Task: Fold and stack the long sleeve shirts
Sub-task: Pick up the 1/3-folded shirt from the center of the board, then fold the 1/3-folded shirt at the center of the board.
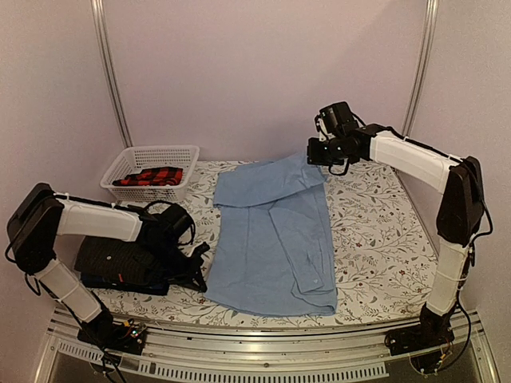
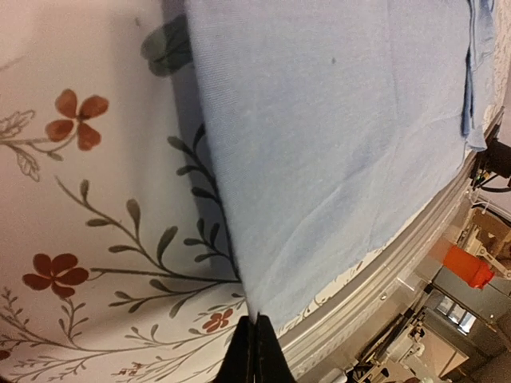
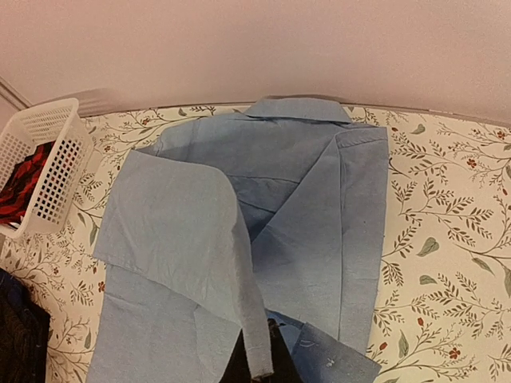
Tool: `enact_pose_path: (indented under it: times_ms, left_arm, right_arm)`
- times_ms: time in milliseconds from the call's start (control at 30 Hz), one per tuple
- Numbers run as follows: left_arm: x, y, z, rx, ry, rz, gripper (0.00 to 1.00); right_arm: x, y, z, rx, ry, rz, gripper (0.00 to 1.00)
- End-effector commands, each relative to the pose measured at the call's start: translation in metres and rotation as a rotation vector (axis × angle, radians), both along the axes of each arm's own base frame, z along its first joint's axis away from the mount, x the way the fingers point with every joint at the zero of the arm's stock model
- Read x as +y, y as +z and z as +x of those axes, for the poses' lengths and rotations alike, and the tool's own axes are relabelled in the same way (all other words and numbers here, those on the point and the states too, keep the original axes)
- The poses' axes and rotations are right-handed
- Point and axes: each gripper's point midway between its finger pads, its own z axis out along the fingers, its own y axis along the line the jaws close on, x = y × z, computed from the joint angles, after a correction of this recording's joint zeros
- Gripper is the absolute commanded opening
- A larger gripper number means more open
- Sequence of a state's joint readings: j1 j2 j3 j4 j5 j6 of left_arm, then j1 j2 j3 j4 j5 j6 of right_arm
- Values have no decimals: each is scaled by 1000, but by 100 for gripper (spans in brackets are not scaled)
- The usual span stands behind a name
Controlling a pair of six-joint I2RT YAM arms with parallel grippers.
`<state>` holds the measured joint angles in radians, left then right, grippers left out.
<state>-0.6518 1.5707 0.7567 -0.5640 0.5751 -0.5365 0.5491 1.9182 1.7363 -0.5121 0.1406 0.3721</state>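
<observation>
A light blue long sleeve shirt (image 1: 271, 239) lies spread on the flowered table, collar (image 3: 299, 108) toward the back wall. My left gripper (image 1: 200, 259) is shut on its near left edge, and the cloth runs right into the closed fingertips (image 2: 255, 323). My right gripper (image 1: 318, 158) is shut on a strip of the same shirt (image 3: 271, 319) at its far right and holds that part lifted off the table. Two dark folded shirts (image 1: 112, 262) are stacked at the left under my left arm, the black one on top.
A white lattice basket (image 1: 185, 159) with a red and black plaid cloth (image 1: 150, 175) stands at the back left. The table's metal front rail (image 2: 375, 279) runs close to the shirt's hem. The flowered tablecloth (image 1: 375, 231) lies bare to the shirt's right.
</observation>
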Motion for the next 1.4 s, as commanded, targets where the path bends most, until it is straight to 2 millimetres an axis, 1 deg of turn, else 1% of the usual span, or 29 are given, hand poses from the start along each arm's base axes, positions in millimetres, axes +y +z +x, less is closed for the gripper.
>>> enact_pose_path:
  times_ms: [0, 100, 200, 333, 400, 467, 600, 767, 867, 967, 1067, 1200, 1267, 1367]
  left_arm:
    - [-4, 11, 2, -17, -1, -13, 0]
    - [-5, 12, 3, -24, -12, -13, 0]
    - [-6, 15, 6, -36, -22, -12, 0]
    - [-14, 25, 10, -61, -59, -26, 0]
    - [-21, 31, 12, -76, -91, -31, 0]
    - [-29, 36, 13, -89, -124, -29, 0]
    - [-51, 46, 13, -110, -189, -47, 0]
    - [-82, 58, 15, -135, -276, -78, 0]
    - [-98, 58, 13, -138, -329, -86, 0]
    - [-113, 56, 9, -131, -362, -100, 0]
    - [-130, 60, 8, -133, -390, -129, 0]
    - [-151, 63, 4, -135, -432, -160, 0]
    - [-157, 60, 1, -129, -449, -166, 0]
    - [-163, 53, -3, -111, -469, -167, 0]
  right_arm:
    - [1, -5, 3, 20, 28, -63, 0]
    - [5, 21, 9, -25, 34, -46, 0]
    - [2, 61, 14, -104, 17, -37, 0]
    - [-13, 115, 19, -234, -31, -73, 0]
    - [-24, 134, 19, -283, -69, -103, 0]
    - [-34, 146, 18, -316, -97, -131, 0]
    - [-56, 164, 13, -353, -156, -183, 0]
    - [-96, 180, 7, -385, -260, -257, 0]
    - [-116, 187, 2, -394, -309, -289, 0]
    - [-131, 189, -4, -395, -339, -311, 0]
    - [-144, 189, -10, -393, -377, -347, 0]
    - [-164, 195, -16, -400, -423, -376, 0]
    - [-171, 196, -17, -398, -436, -386, 0]
    - [-177, 195, -18, -394, -441, -397, 0]
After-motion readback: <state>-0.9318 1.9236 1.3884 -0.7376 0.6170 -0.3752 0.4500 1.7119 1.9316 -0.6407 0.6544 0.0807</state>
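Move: Both closed grippers already hold the blue shirt: the left its near-left corner, a few centimetres above the board, the right a raised part about 22 cm up. From the left gripper, the folded sleeve's cuff lies some 34 cm right and 3 ahead, the dark shirt stack about 26 cm left and 10 ahead. From the right gripper that cuff lies roughly 27 cm back and 2 left, the collar about 24 ahead and 12 left, both well below. Keep both grips shut on the cloth. Raise the right gripper first, then draw it right as it goes on climbing, some 18 cm up and 15 right in all, fingers tipping up and swinging clockwise. Bring the left gripper up about 6 cm and sweep the near-left corner right over the shirt towards the folded sleeve, turning clockwise. ##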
